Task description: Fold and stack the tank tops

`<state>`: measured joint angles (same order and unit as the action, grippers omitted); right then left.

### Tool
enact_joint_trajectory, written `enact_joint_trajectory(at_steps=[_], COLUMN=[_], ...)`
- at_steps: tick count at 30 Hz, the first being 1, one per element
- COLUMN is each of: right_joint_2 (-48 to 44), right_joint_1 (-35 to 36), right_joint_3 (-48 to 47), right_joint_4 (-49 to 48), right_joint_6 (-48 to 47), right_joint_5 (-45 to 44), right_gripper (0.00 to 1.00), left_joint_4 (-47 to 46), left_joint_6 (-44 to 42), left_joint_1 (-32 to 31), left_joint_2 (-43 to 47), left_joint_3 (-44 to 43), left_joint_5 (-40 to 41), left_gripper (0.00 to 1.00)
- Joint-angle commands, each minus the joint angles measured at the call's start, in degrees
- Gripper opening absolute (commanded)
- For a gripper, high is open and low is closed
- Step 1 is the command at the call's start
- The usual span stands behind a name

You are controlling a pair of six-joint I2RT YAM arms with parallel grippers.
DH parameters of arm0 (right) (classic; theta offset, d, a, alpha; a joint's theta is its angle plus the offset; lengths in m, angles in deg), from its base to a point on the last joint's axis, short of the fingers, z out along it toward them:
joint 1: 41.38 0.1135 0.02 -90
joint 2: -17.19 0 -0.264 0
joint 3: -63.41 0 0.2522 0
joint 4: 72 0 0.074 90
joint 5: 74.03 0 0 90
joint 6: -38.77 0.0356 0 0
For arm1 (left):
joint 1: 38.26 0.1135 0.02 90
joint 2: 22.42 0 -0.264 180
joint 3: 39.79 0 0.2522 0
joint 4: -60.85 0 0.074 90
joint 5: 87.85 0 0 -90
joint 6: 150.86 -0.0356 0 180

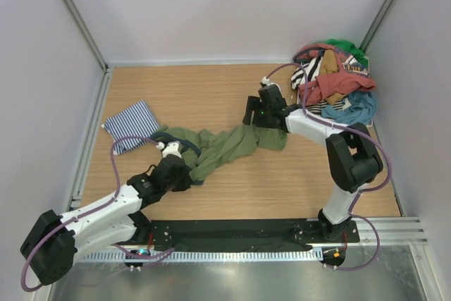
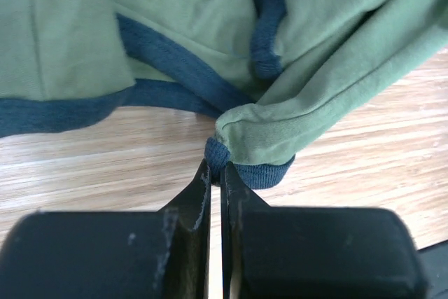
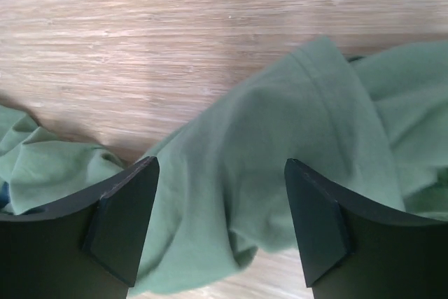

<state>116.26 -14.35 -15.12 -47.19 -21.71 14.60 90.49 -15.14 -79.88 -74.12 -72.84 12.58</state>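
An olive green tank top (image 1: 229, 147) with navy trim lies stretched and crumpled across the middle of the table. My left gripper (image 1: 184, 174) is shut on its navy-trimmed edge (image 2: 222, 153) at the left end. My right gripper (image 1: 255, 119) hovers open over the right end, green cloth (image 3: 231, 194) lying below and between its fingers (image 3: 126, 215) without being pinched. A folded navy-and-white striped tank top (image 1: 132, 125) lies flat at the left of the table.
A heap of mixed clothes (image 1: 335, 82) fills the back right corner. White walls with metal rails (image 1: 91, 132) enclose the wooden table (image 1: 211, 89). A black base plate (image 1: 239, 234) runs along the near edge.
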Motion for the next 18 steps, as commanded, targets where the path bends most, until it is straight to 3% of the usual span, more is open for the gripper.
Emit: enact_joint_trajectory(at_steps=[1, 4, 5, 8, 10, 15, 18], right_joint_2=[2.6, 2.4, 0.7, -4.0, -11.2, -33.3, -39.9], right_joint_1=[1.4, 1.4, 1.3, 1.3, 1.4, 5.5, 10.0], right_joint_3=[-3.4, -1.6, 0.0, 6.4, 11.5, 34.2, 43.4], right_joint_4=[2.4, 2.0, 1.9, 0.9, -1.0, -5.9, -6.0], right_joint_6=[-1.1, -1.0, -1.1, -0.1, 1.8, 10.5, 16.3], right_joint_5=[-1.1, -2.2, -2.5, -4.0, -5.2, -8.0, -9.4], right_gripper=[0.72, 0.5, 0.32, 0.01, 0.01, 0.01, 0.02], left_joint_4=[-1.4, -0.2, 0.3, 2.7, 4.2, 5.6, 6.9], left_joint_6=[-0.5, -1.0, -1.6, -2.4, -2.7, -2.3, -2.6], left_joint_1=[-1.6, -2.1, -2.2, -2.4, -2.6, -2.5, -2.4], left_joint_2=[-0.4, -0.4, -0.2, 0.3, 1.2, 2.7, 2.4], left_joint_3=[-2.8, -3.9, -4.7, -6.5, -6.9, -6.4, -7.8], left_joint_5=[2.7, 2.9, 3.1, 4.3, 4.9, 8.4, 11.4], left_gripper=[0.0, 0.0, 0.0, 0.0, 0.0, 0.0, 0.0])
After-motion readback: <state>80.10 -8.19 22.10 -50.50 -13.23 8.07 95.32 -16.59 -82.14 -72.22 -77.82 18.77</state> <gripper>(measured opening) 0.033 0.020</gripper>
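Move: The far edge of the green tank top lies some 4 cm below the open right hand and 1 cm back of it. Its loose end is about 5 cm back and 6 cm right of that hand, and the clothes heap 9 cm ahead and 24 cm right. From the left hand, still pinching a navy-trimmed corner, that far edge is roughly 18 cm ahead and 18 cm right; the folded striped top is 17 cm ahead and 16 cm left. Right hand dips, pinches the green far edge, drags it back and right some 12 cm; left raises its corner. ##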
